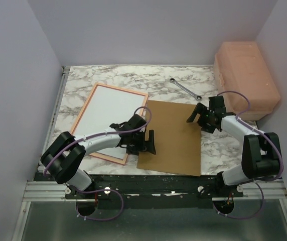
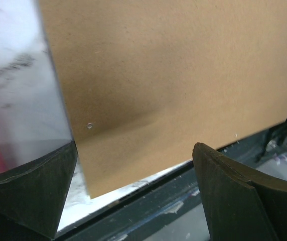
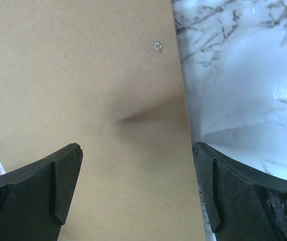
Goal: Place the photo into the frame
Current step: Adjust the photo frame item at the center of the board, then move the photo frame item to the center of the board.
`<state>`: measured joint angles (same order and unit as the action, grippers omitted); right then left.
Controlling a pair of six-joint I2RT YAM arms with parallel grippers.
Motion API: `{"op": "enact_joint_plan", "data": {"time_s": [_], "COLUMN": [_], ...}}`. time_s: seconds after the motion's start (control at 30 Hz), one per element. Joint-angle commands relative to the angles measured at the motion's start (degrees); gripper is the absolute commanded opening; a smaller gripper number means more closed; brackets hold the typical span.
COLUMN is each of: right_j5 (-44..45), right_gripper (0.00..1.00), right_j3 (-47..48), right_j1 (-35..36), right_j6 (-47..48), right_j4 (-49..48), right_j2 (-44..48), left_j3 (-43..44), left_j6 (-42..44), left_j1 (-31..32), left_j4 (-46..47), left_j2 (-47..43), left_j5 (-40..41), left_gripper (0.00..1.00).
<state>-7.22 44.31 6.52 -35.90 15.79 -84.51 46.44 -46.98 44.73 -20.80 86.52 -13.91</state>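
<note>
The frame, showing a pale orange-pink rim, lies flat at the left of the marble table. A plain white sheet fills its opening; it looks like the photo lying white side up, with no print showing. A brown backing panel lies just right of it. My left gripper hangs open over the seam between the frame's corner and the panel, holding nothing. My right gripper hangs open over the panel's far right edge, also holding nothing.
A metal wrench lies at the back of the table. A big pink box stands at the back right. Walls close in on the left, back and right. The table's dark front edge runs just beyond the panel.
</note>
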Motion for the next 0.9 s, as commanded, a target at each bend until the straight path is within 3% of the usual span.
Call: {"op": "enact_joint_plan", "data": {"time_s": [0.0, 0.3, 0.47, 0.87], "right_j5": [-7.4, 2.7, 5.9, 1.5], "right_gripper": [1.00, 1.00, 1.00, 1.00], "right_j3": [2.7, 0.7, -1.2, -8.3], "right_j1": [1.5, 1.6, 1.6, 1.5], "right_j6": [2.3, 3.8, 0.7, -3.6], "right_j4": [5.4, 12.1, 14.7, 11.4], "right_j2": [-0.4, 5.2, 4.6, 4.9], "left_j3": [-0.4, 1.8, 3.4, 12.8], "left_j6": [-3.9, -1.3, 0.4, 5.6], "left_j1": [2.8, 1.1, -2.5, -6.9], "left_j4": [10.9, 0.9, 0.5, -4.1], "left_j2": [0.9, 1.0, 2.9, 10.1], "left_j5": [-9.6, 2.2, 2.7, 4.8], "left_gripper": [0.96, 0.98, 0.98, 0.99]}}
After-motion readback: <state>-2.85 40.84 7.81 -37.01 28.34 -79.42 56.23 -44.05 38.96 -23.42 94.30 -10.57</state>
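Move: On either side of the brown backing board, both open hands have a finger at its edge. Its middle lies about 12 cm to the left hand's right, 5 cm ahead and a couple of cm lower; the photo frame's middle is some 18 cm left and 12 cm ahead of that hand. From the right hand the board's middle is roughly 12 cm left, 9 cm back and 2 cm down, with the wrench about 18 cm ahead and 4 cm left. Drawing back some 6 cm along the board's right edge, the right hand drifts slightly right, tips its fingers about 10 degrees more downward and ends a little lower, one finger still close by that edge. The left hand first shifts 2 cm back and rightward, then reverses and slides forward, ending about 6 cm farther out beside the left edge, its outer finger now clear of it. Both grippers stay wide open. ##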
